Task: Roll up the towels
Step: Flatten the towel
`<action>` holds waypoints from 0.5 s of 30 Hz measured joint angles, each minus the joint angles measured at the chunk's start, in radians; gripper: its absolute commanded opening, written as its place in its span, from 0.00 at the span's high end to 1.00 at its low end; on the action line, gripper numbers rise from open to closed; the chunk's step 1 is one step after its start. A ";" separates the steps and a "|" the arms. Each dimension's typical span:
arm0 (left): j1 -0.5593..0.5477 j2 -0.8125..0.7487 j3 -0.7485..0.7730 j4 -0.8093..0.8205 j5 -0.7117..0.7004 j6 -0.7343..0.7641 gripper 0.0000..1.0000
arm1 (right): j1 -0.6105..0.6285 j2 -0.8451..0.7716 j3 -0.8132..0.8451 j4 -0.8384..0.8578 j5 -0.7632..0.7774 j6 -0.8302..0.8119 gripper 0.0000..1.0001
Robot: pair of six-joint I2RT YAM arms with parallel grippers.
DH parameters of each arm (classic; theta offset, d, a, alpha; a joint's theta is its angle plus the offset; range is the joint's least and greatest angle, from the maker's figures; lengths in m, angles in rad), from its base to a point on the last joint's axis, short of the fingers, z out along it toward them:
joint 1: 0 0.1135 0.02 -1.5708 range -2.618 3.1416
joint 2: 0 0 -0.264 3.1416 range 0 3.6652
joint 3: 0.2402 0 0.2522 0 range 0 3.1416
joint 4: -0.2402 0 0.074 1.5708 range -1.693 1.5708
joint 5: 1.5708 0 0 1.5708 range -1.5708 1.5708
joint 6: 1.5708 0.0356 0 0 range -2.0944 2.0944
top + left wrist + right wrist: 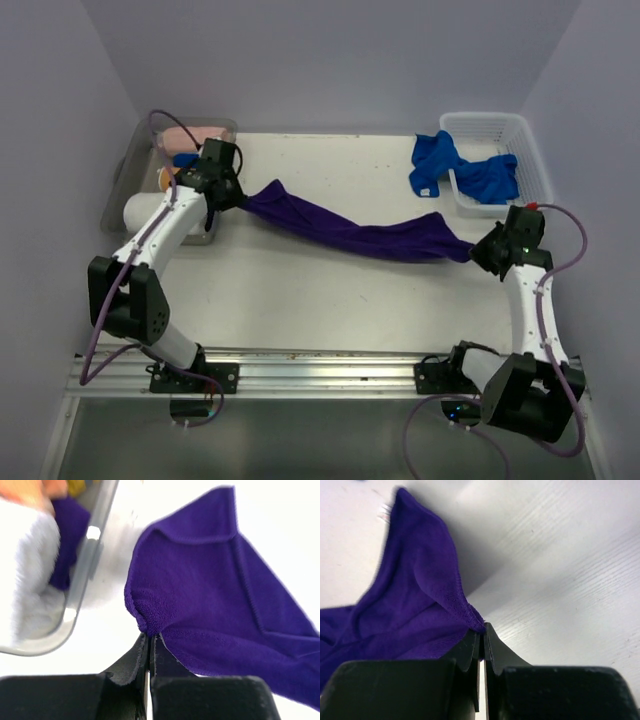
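A dark purple towel (350,232) stretches across the middle of the table between both arms. My left gripper (238,196) is shut on its left corner, seen in the left wrist view with the purple towel (210,580) pinched at the gripper (150,636). My right gripper (478,250) is shut on the opposite corner; the right wrist view shows the purple towel (415,610) caught at the gripper (482,628). Royal blue towels (450,170) hang out of the white basket. A peach-orange towel (190,135) lies in the clear bin at the back left.
The white lattice basket (525,140) stands at the back right. A clear plastic bin (125,180) with rolled cloths, one white (30,580), stands at the back left next to my left arm. A metal rail (320,365) runs along the near edge.
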 measured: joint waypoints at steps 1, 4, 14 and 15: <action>0.010 -0.003 0.027 -0.003 0.005 0.006 1.00 | 0.000 -0.015 0.027 -0.018 0.000 0.000 1.00; 0.045 -0.019 0.111 -0.021 0.023 0.023 1.00 | 0.000 -0.047 0.116 -0.079 0.003 0.000 1.00; 0.092 -0.118 0.415 -0.063 0.077 0.048 1.00 | 0.000 -0.137 0.498 -0.260 0.037 -0.011 1.00; 0.093 -0.127 0.440 -0.065 0.076 0.050 1.00 | 0.000 -0.149 0.528 -0.281 0.046 -0.015 1.00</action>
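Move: Both grippers already pinch the purple towel, whose sagging middle lies about 24 cm to the left gripper's right, 7 cm back and 12 cm down. The white roll is some 16 cm to its left and 2 cm back, the orange roll 12 cm left and 5 cm ahead. From the right gripper the towel's middle is roughly 27 cm left and 4 cm ahead, 9 cm lower; the blue towel lies about 18 cm ahead and 1 cm left, the white basket 21 cm ahead and 4 cm right. Keep both grippers shut on the purple towel's ends and sweep them up together, fast, a little over 20 cm, away from the table. Let the left gripper drift a few centimetres forward and slightly left early on, and tilt both sets of fingers outward and up, by some 20 to 30 degrees. ##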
